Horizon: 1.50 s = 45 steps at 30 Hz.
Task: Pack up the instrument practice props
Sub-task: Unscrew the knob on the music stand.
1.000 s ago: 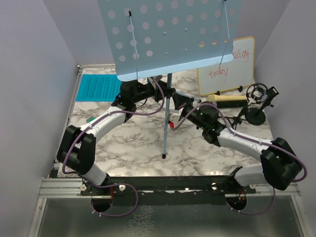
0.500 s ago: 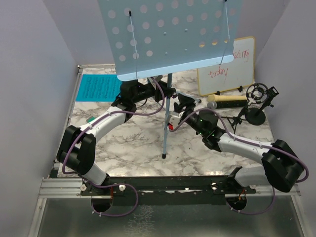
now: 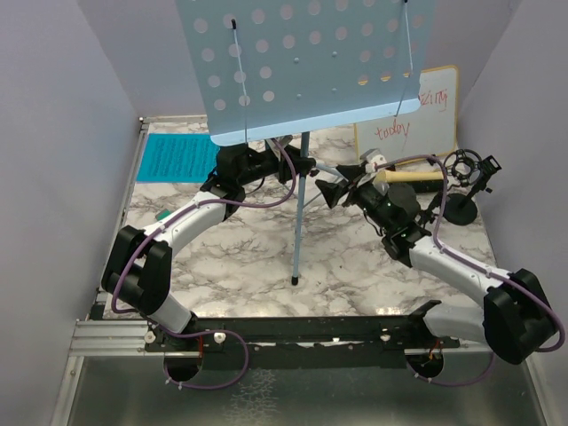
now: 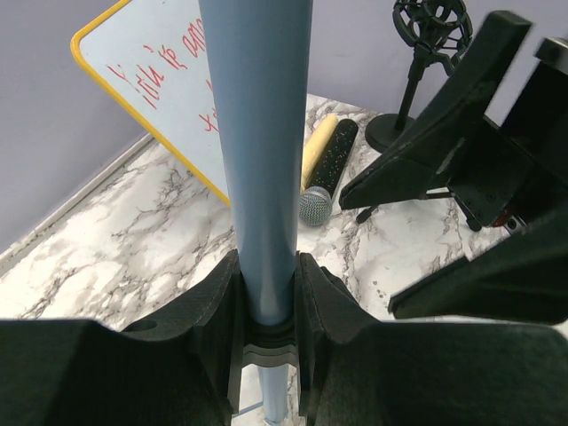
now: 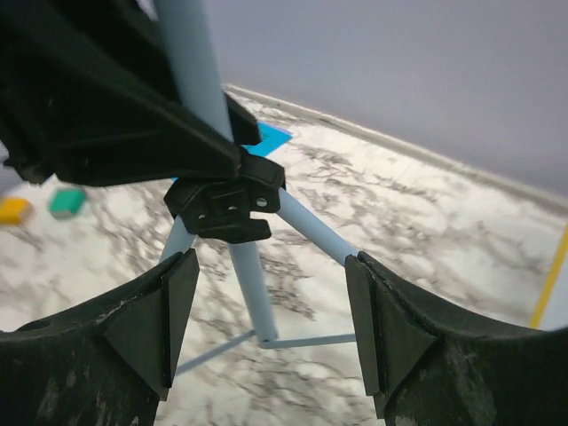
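Note:
The light-blue perforated music rack [image 3: 302,62] stands upright at the table's middle on its pole [image 3: 298,222]. My left gripper [image 3: 297,169] is shut on that pole [image 4: 257,160], one finger on each side, just above a black collar. My right gripper [image 3: 348,180] stands open just right of the pole, holding nothing. In the right wrist view the black leg hub [image 5: 226,200] and tripod legs [image 5: 257,293] lie beyond its spread fingers. The cyan sheet [image 3: 177,157] lies flat at the far left. The cream handheld microphone [image 3: 413,177] lies near the black studio microphone [image 3: 466,169] at the far right.
A yellow-framed whiteboard [image 3: 417,124] with red writing leans on the back wall behind the microphones. A green block [image 5: 67,202] and an orange block [image 5: 13,210] lie left of the rack's legs. Grey walls close in both sides of the marble table [image 3: 248,257].
My right gripper has opened and turned and shifted a little beside the pole, at about the same height. The left gripper and the rack have not moved.

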### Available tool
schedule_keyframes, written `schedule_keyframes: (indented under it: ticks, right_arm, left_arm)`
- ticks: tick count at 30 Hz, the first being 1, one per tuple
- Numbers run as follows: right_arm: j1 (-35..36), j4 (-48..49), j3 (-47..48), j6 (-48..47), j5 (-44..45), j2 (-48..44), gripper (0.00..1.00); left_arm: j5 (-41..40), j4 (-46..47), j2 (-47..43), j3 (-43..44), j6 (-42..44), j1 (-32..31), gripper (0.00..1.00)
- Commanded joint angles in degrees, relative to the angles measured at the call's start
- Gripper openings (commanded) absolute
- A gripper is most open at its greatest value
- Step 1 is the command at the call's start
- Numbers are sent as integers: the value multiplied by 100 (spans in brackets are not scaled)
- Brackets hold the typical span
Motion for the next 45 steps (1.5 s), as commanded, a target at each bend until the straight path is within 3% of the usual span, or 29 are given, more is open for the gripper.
schedule_keyframes:
  ticks: [1, 9, 19, 27, 32, 39, 45]
  right_arm:
    - [-465, 266, 122, 2799, -498, 90, 74]
    - [-710, 345, 411, 4541, -887, 679, 73]
    - [-740, 166, 768, 4874, -1184, 1330, 62]
    - [-737, -247, 823, 3933, -1374, 1323, 34]
    - [-739, -666, 881, 3444, -1545, 1221, 30]
    - [-735, -753, 842, 3096, -1809, 1086, 33]
    - [-740, -1082, 956, 2213, -1972, 955, 18]
  left_arm:
    - [-30, -1663, 256, -441, -41, -6, 0]
    - [-37, -1662, 248, -450, -59, -7, 0]
    - [-45, -1659, 265, -441, -59, -16, 0]
    - [-30, -1680, 273, -432, -41, -16, 0]
    - [-27, -1671, 282, -424, -41, -16, 0]
    - [-32, -1677, 282, -423, -50, -16, 0]
    - [-30, -1680, 287, -423, -58, -16, 0]
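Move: The stand's knob sits close off the open right fingers: about 2 cm ahead, 3 cm to the left, roughly level. The stand's pole, clamped by the left gripper, is some 3 cm left of the knob and 1 cm farther out; the near end of a tripod leg leaves the black hub about 2 cm beyond the knob. From the left hand the knob lies about 3 cm to the right, 1 cm back. Roll the open right gripper some 45 degrees clockwise, seen along its fingers, while easing it forward and, after a brief swing right, left onto the knob, about 3 cm in all. Then close the fingers around the knob and start rolling back counter-clockwise, about 15 degrees. Keep the left gripper still, holding the stand. ##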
